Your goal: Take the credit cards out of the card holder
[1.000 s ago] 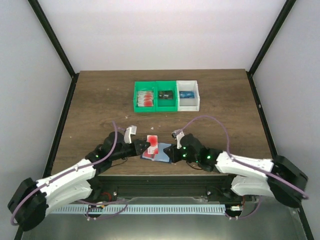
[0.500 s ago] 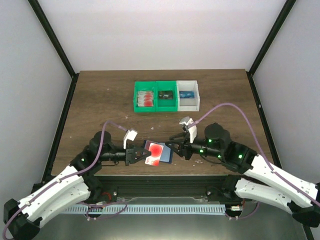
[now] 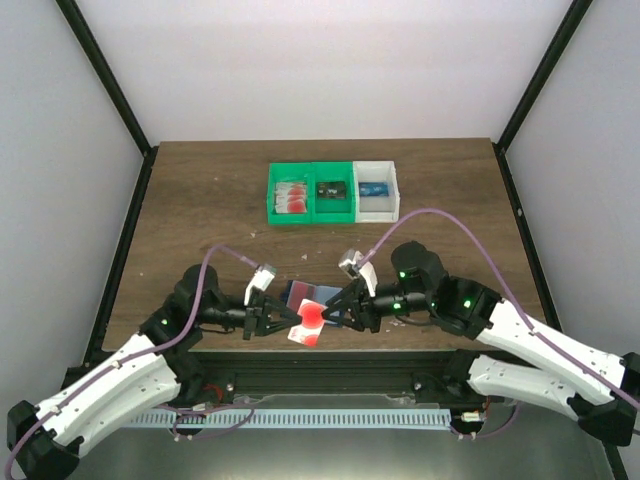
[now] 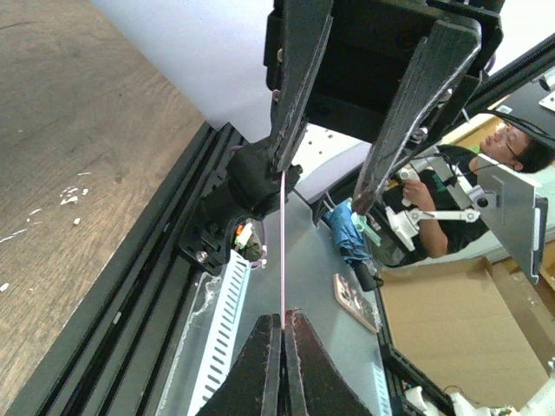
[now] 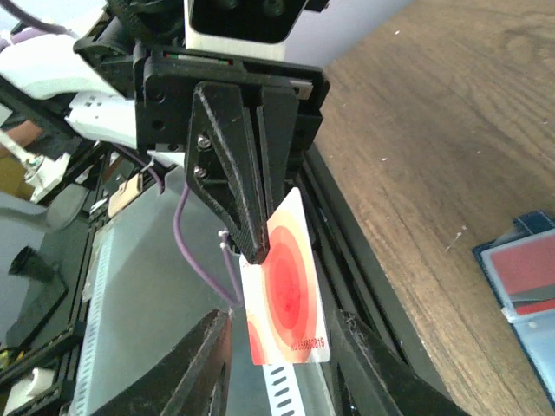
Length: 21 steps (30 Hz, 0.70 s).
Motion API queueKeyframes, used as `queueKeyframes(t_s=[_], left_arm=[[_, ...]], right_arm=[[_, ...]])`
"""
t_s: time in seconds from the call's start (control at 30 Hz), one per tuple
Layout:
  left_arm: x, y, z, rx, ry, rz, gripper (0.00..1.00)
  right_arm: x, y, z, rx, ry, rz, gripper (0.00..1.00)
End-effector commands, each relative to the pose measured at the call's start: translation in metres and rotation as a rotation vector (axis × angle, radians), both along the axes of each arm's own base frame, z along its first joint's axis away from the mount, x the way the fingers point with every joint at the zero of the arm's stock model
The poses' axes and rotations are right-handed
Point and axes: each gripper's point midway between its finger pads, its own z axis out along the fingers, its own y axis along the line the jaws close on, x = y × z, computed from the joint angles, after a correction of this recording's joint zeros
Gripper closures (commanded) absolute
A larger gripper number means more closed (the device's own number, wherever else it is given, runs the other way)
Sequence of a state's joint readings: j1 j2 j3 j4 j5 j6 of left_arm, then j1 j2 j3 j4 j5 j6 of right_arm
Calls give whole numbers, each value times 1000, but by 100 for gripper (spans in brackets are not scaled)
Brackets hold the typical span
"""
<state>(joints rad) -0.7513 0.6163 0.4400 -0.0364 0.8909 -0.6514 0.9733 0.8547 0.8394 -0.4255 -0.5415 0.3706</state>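
Observation:
A red-and-white credit card (image 3: 308,322) hangs over the table's near edge. My left gripper (image 3: 288,322) is shut on its left edge. In the left wrist view the credit card (image 4: 284,243) shows edge-on as a thin line rising from my left gripper (image 4: 284,314). My right gripper (image 3: 336,310) faces it from the right. In the right wrist view my right gripper (image 5: 282,319) is open, one finger on each side of the credit card (image 5: 290,295), a small gap at both. The navy card holder (image 3: 303,292) lies flat on the table behind, with the card holder (image 5: 520,273) showing red in its pocket.
At the back stand a green bin (image 3: 311,210) with two compartments, one holding red-and-white cards and one a dark card, and a white bin (image 3: 378,209) holding a blue card. The black frame rail (image 3: 330,352) runs just below the grippers.
My left gripper drew the card out of the card holder and toward the near edge. My right gripper let go of the holder, opened, backed off, then came in around the card.

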Motion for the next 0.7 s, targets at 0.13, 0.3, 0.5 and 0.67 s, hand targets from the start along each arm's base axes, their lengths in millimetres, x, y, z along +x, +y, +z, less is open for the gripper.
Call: queueKeyframes(t_s=[0.13, 0.3, 0.5, 0.67], left_arm=[[-9, 2, 7, -49, -42, -44, 100], [-7, 1, 4, -40, -31, -42, 100], [3, 2, 7, -18, -40, 25, 99], [41, 11, 1, 115, -32, 264, 29]], right_arm=[[-13, 5, -5, 8, 28, 102, 70], [-16, 7, -6, 24, 37, 126, 82], [-13, 9, 1, 58, 33, 109, 100], [6, 8, 2, 73, 27, -11, 100]])
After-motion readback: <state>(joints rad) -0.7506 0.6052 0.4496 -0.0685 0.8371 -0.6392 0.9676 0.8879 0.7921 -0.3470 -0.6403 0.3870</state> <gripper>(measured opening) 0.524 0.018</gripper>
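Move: The red credit card is still pinched in the left gripper, its middle about 3 cm to that hand's right and 1 cm back. From the right gripper, whose partly open fingers straddle the card's free side, the card's middle lies some 3 cm left and 1 cm back. The card holder lies on the table, about 10 cm ahead and 4 cm right of the left gripper, roughly 18 cm below. Hold the left gripper nearly in place while you ease the right gripper about 1.5 cm back and down and 1 cm left, turning it some 5 degrees counter-clockwise, then shut its fingers on the card's free side. Once they pinch it, open the left gripper about halfway to let go, its hand just starting forward. ##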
